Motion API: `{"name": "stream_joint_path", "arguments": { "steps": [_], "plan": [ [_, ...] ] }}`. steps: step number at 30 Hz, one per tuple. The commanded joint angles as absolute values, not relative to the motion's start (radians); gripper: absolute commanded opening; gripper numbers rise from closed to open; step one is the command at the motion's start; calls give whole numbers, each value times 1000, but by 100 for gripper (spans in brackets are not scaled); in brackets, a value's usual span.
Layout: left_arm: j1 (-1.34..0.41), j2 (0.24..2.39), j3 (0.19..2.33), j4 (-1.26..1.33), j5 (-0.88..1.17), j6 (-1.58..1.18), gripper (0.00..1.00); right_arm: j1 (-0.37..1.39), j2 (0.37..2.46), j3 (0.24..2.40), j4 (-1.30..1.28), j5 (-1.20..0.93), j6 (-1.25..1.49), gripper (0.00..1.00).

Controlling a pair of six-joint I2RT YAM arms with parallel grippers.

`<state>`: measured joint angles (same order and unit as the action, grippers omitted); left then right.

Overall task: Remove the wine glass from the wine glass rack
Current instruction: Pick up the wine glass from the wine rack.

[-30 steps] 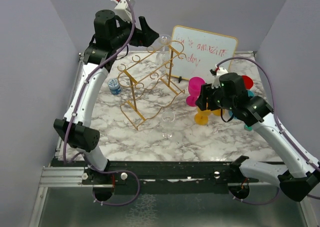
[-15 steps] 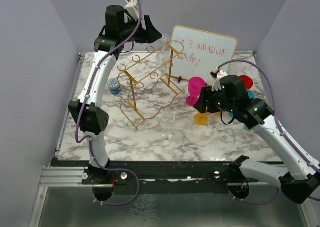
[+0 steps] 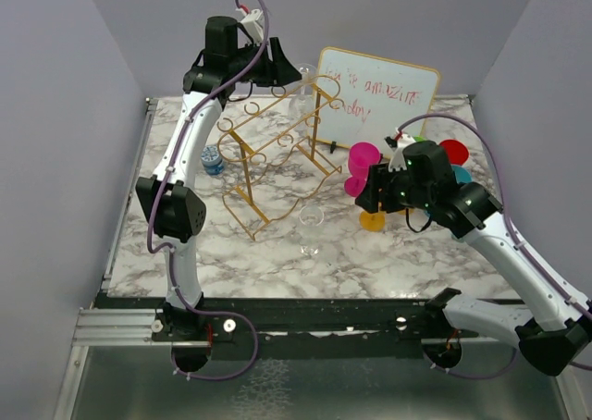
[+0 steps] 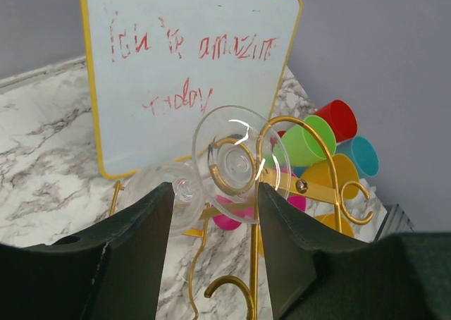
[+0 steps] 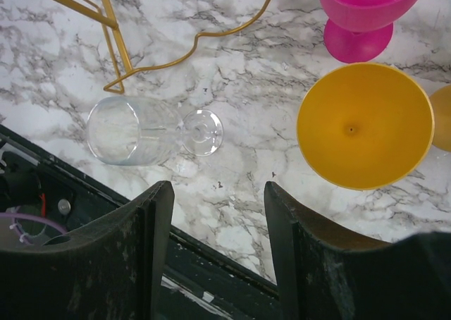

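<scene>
The gold wire wine glass rack (image 3: 277, 152) stands mid-table. A clear wine glass (image 3: 302, 80) hangs from its top far end; in the left wrist view its round foot (image 4: 236, 161) sits on a gold scroll of the rack (image 4: 296, 158). My left gripper (image 3: 282, 71) is open, and in its wrist view (image 4: 215, 193) the fingers stand either side of the glass without touching it. A second clear wine glass (image 3: 312, 220) stands on the table, also in the right wrist view (image 5: 134, 131). My right gripper (image 3: 368, 196) hovers open and empty (image 5: 218, 189) above the table.
A gold-framed whiteboard (image 3: 377, 96) stands behind the rack. A pink glass (image 3: 361, 166), a yellow glass (image 5: 363, 122) and several coloured cups (image 3: 453, 152) stand at the right. A small blue object (image 3: 212, 159) sits left of the rack. The table's near edge (image 5: 211, 263) shows in the right wrist view.
My left arm has swung right and its gripper has come up to the hanging glass at the rack's top. The right gripper has shifted slightly left.
</scene>
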<state>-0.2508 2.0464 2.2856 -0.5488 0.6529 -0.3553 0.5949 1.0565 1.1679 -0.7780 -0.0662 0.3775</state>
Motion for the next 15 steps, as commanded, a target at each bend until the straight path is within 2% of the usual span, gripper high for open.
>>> {"name": "stream_joint_path", "arguments": {
  "steps": [1,15],
  "plan": [
    [-253,2045,2323,-546,708,-379,50,600,1063,1144,-756,-103,395,60],
    [-252,2067,2314,-525,752,-406,28,600,1068,1156,-788,-78,381,60]
  ]
}}
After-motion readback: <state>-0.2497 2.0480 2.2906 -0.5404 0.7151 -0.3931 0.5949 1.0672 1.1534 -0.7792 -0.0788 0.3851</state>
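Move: The last clear wine glass hangs foot-up from the rack just beyond my left fingertips; its middle is about 5 cm ahead, 5 cm to the right and 7 cm below my left hand. The rack's middle sits some 9 cm back, 3 cm left and 18 cm lower. The whiteboard stands roughly 15 cm ahead and 24 cm right, 18 cm lower. From my right hand the glass is about 29 cm ahead, 15 cm left and 5 cm higher. I narrow my left fingers from just over half open to about a third, still short of shut, near the foot end of the hanging glass. Meanwhile the left hand eases only about 1 cm back, with a little right and up, and swings a few degrees clockwise, so the gap lines up better with the foot. ##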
